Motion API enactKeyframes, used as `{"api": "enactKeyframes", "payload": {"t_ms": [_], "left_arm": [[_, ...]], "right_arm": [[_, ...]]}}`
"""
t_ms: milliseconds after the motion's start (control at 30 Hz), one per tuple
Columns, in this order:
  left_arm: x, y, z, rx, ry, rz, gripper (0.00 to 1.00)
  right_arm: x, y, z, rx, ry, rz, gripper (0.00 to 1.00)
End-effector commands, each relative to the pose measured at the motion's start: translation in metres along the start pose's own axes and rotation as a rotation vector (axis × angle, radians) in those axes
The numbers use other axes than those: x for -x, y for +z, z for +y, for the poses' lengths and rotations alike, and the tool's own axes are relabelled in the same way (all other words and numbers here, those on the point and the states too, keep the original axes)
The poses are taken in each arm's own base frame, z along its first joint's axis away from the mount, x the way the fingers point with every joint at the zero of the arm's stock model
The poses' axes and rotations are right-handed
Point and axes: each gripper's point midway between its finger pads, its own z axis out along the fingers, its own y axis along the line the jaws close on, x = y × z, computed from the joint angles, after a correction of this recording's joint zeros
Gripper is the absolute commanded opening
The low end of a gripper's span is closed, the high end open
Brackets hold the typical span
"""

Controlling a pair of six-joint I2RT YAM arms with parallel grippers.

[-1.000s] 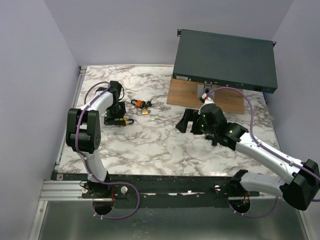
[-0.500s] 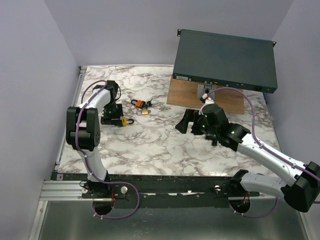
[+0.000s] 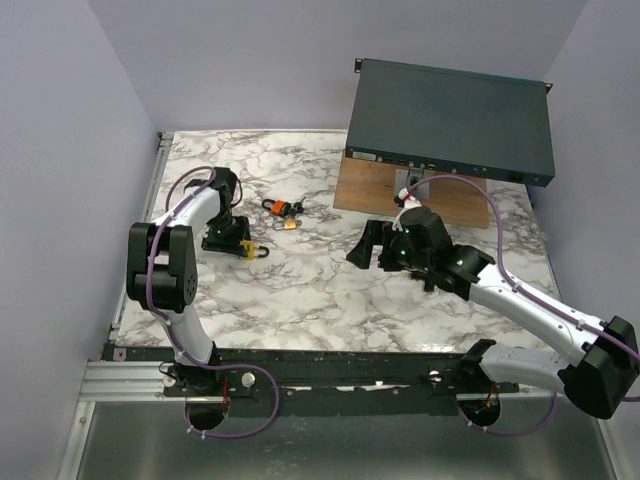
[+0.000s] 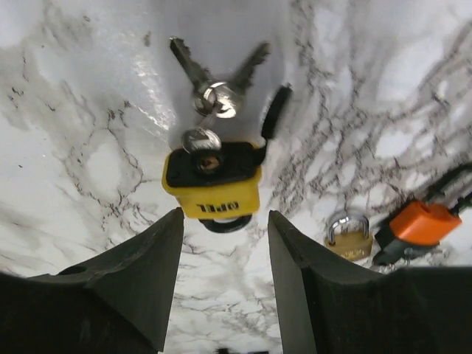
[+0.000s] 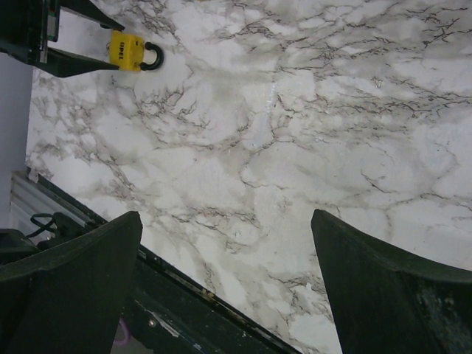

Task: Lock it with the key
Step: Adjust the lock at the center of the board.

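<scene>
The yellow padlock (image 4: pixel 212 190) lies flat on the marble, its black shackle (image 4: pixel 221 225) pointing away from my left gripper (image 4: pixel 225 221). At the padlock's black keyhole face sits a silver key (image 4: pixel 200 140), and a ring (image 4: pixel 215 99) behind it holds two more keys fanned out. The left gripper's jaws are part open, its fingertips (image 4: pixel 173 221) flank the shackle end, and nothing is gripped. In the top view the padlock (image 3: pixel 247 249) lies just right of the left gripper (image 3: pixel 236 244). My right gripper (image 3: pixel 366 246) hovers wide open mid-table. It sees the padlock (image 5: pixel 127 50) far off.
A small brass padlock (image 4: pixel 348 240) and an orange padlock (image 4: pixel 424 223) lie close to the right of the yellow one. A dark rack box (image 3: pixel 450 120) rests on a wooden board (image 3: pixel 365 188) at the back right. The table's front rail (image 5: pixel 184 295) lies well clear of the right gripper (image 5: pixel 225 228).
The left gripper's jaws have narrowed and it has turned slightly, nudging the yellow padlock a little right. The right gripper has drifted slightly left.
</scene>
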Motion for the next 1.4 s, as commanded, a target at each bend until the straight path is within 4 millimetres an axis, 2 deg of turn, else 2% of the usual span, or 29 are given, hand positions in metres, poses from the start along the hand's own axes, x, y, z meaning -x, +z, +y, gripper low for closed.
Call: {"api": "enactKeyframes", "payload": {"t_ms": [0, 100, 167, 267, 400, 500, 600, 767, 967, 1133, 1233, 1367], "left_arm": [[0.011, -0.051, -0.035, -0.184, 0.213, -0.088, 0.51], [0.022, -0.071, -0.054, -0.229, 0.259, -0.155, 0.52], [0.026, -0.066, -0.060, -0.208, 0.263, -0.161, 0.52], [0.026, -0.049, -0.062, -0.144, 0.236, -0.134, 0.61], [0.026, -0.030, -0.081, -0.142, 0.266, -0.126, 0.61], [0.012, -0.011, -0.071, -0.097, 0.254, -0.049, 0.64], [0.009, -0.004, -0.051, -0.078, 0.189, -0.047, 0.80], [0.010, 0.001, -0.027, -0.021, 0.167, -0.050, 0.86], [-0.002, 0.004, -0.001, -0.043, 0.199, -0.037, 0.87], [-0.007, -0.006, 0.003, -0.092, 0.343, -0.082, 0.91], [-0.004, -0.014, -0.003, -0.115, 0.456, -0.140, 0.97], [0.005, -0.013, -0.003, -0.056, 0.590, -0.182, 0.98]], "right_arm": [[0.001, 0.004, 0.008, 0.036, -0.013, 0.009, 1.00], [0.001, 0.006, 0.005, 0.022, -0.020, 0.004, 1.00], [0.000, 0.010, 0.004, 0.015, -0.026, 0.015, 1.00], [0.001, 0.012, 0.007, 0.017, -0.027, 0.024, 1.00], [0.006, 0.011, 0.010, 0.024, -0.028, 0.016, 1.00], [0.007, 0.009, 0.008, 0.010, -0.039, 0.018, 1.00], [0.007, 0.009, 0.005, -0.004, -0.044, 0.013, 1.00], [0.003, 0.012, 0.006, 0.009, -0.041, 0.028, 1.00], [-0.004, 0.012, 0.003, 0.013, -0.032, 0.036, 1.00], [-0.006, 0.007, 0.001, 0.014, -0.028, 0.029, 1.00], [-0.007, 0.007, 0.000, 0.013, -0.026, 0.026, 1.00], [-0.005, 0.005, 0.002, 0.020, -0.020, 0.019, 1.00]]}}
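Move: The yellow lock is between the left hand's fingertips, straight beneath the hand point by about 1 cm, its shackle towards the robot's right and its keys some 4 cm to the left and 1 cm ahead of the hand. The small brass lock lies about 8 cm ahead and 11 cm right of that hand, the orange lock 12 cm ahead and 9 cm right. From the idle right hand, the yellow lock is roughly 10 cm ahead, 37 cm left and 14 cm below. The yellow lock, pinched at first, is let go by the left hand, which sweeps up and forward about 8 cm, fingertips tipping outward, then sinks back to the board. It draws back roughly 9 cm, low down and with fingers opening nearly full, and ends almost where it began, straddling the lock after turning some 25 degrees clockwise. ##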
